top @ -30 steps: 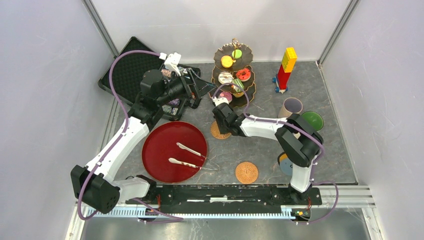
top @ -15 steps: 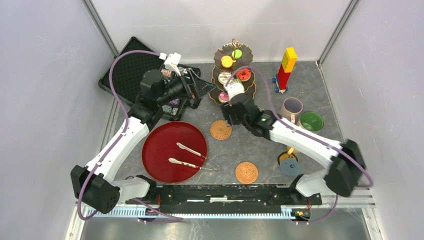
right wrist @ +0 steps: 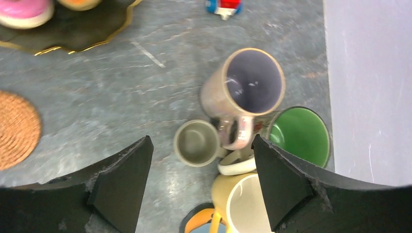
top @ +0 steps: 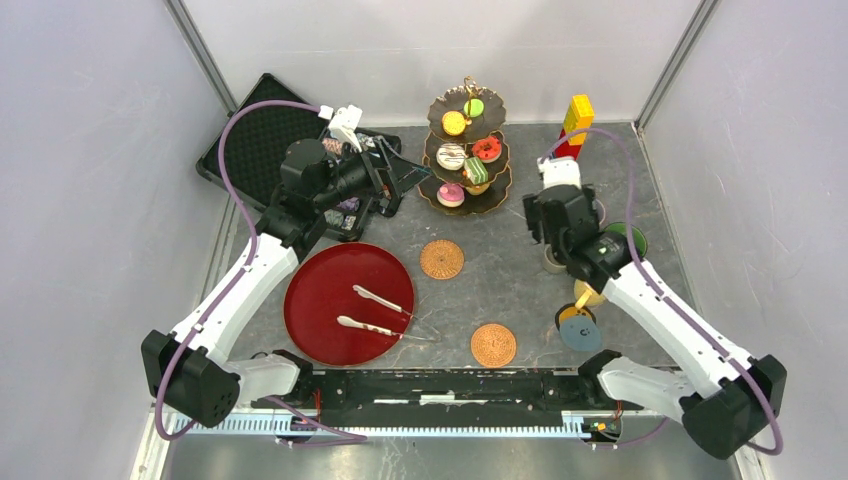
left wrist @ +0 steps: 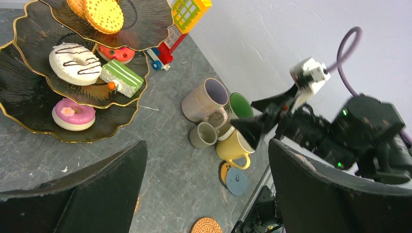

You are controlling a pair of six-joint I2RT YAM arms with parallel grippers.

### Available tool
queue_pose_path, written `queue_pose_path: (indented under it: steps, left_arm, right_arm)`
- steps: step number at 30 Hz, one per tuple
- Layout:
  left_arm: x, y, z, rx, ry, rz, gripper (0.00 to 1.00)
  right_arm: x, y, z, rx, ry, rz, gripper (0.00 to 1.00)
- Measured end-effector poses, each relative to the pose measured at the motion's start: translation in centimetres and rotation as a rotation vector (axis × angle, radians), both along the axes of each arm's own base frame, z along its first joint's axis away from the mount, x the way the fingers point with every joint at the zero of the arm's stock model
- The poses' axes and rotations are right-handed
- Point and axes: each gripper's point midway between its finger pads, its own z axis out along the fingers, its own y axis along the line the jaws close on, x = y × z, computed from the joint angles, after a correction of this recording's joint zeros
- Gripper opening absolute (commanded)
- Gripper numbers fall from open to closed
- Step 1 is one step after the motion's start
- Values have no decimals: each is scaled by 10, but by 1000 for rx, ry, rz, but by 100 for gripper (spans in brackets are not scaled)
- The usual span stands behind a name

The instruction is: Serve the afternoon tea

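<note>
The three-tier dark stand (top: 497,192) carries a pink donut (left wrist: 73,114), a white donut (left wrist: 75,63), a green cake (left wrist: 121,77) and macarons (left wrist: 102,17). My right gripper (top: 560,235) hovers open above the cluster of mugs, gripping nothing. Below it in the right wrist view (right wrist: 200,141) are the small grey mug (right wrist: 197,143), the lilac mug (right wrist: 248,87), the green-lined mug (right wrist: 299,136) and the yellow mug (right wrist: 248,204). My left gripper (top: 408,172) is open and empty, left of the stand. Two woven coasters (top: 441,259) (top: 493,345) lie mid-table.
A round red tray (top: 320,300) with metal tongs (top: 375,310) sits front left. A black foam case (top: 255,145) lies at the back left, and the red-and-yellow block tower (top: 575,130) stands back right. Blue and orange coasters (top: 578,328) lie by the yellow mug.
My right arm has swung from the stand's bottom tier to the right, over the mugs, and its jaws have opened wide. The left arm has not moved.
</note>
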Motion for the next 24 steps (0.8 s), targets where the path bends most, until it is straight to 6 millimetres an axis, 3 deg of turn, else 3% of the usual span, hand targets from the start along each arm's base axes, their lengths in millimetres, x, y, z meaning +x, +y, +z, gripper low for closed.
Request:
queue_pose_path:
  steps: [8, 13, 15, 20, 24]
  left_arm:
    - [-1, -2, 0, 0, 0, -5, 100]
    - [-5, -5, 0, 0, 0, -18, 100]
    - [-6, -7, 0, 0, 0, -22, 100]
    - [-7, -16, -6, 7, 14, -44, 100]
    - [-10, -29, -19, 22, 44, -76, 100]
  right_arm:
    - [27, -105, -14, 167, 63, -317, 72]
    - [15, -175, -23, 232, 58, -528, 70]
    - [4, -197, -37, 256, 65, -596, 68]
    - [-22, -209, -84, 286, 159, -674, 55]
    - [-25, -209, -107, 320, 205, -695, 52]
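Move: About 17 cm to the right of the right hand, nearly level with it (1 cm ahead) and some 15 cm lower, stands the green mug. The large lilac mug is roughly 8 cm ahead and 8 cm right, the small grey cup 2 cm ahead and 4 cm right, and the yellow mug 5 cm back and 12 cm right, all 14 to 17 cm down. From the left hand the green mug lies some 43 cm right, about level, roughly 29 cm below. Swinging some 21 cm to the right over the mugs, the right hand turns about 40 degrees clockwise, then drops steeply, ending about 10 cm lower with its part-closed fingers straddling the green mug's right-hand rim, one over the mouth, one outside; contact can't be seen. The left hand, fingers wide open, drifts about 3 cm right and 2 cm down. ##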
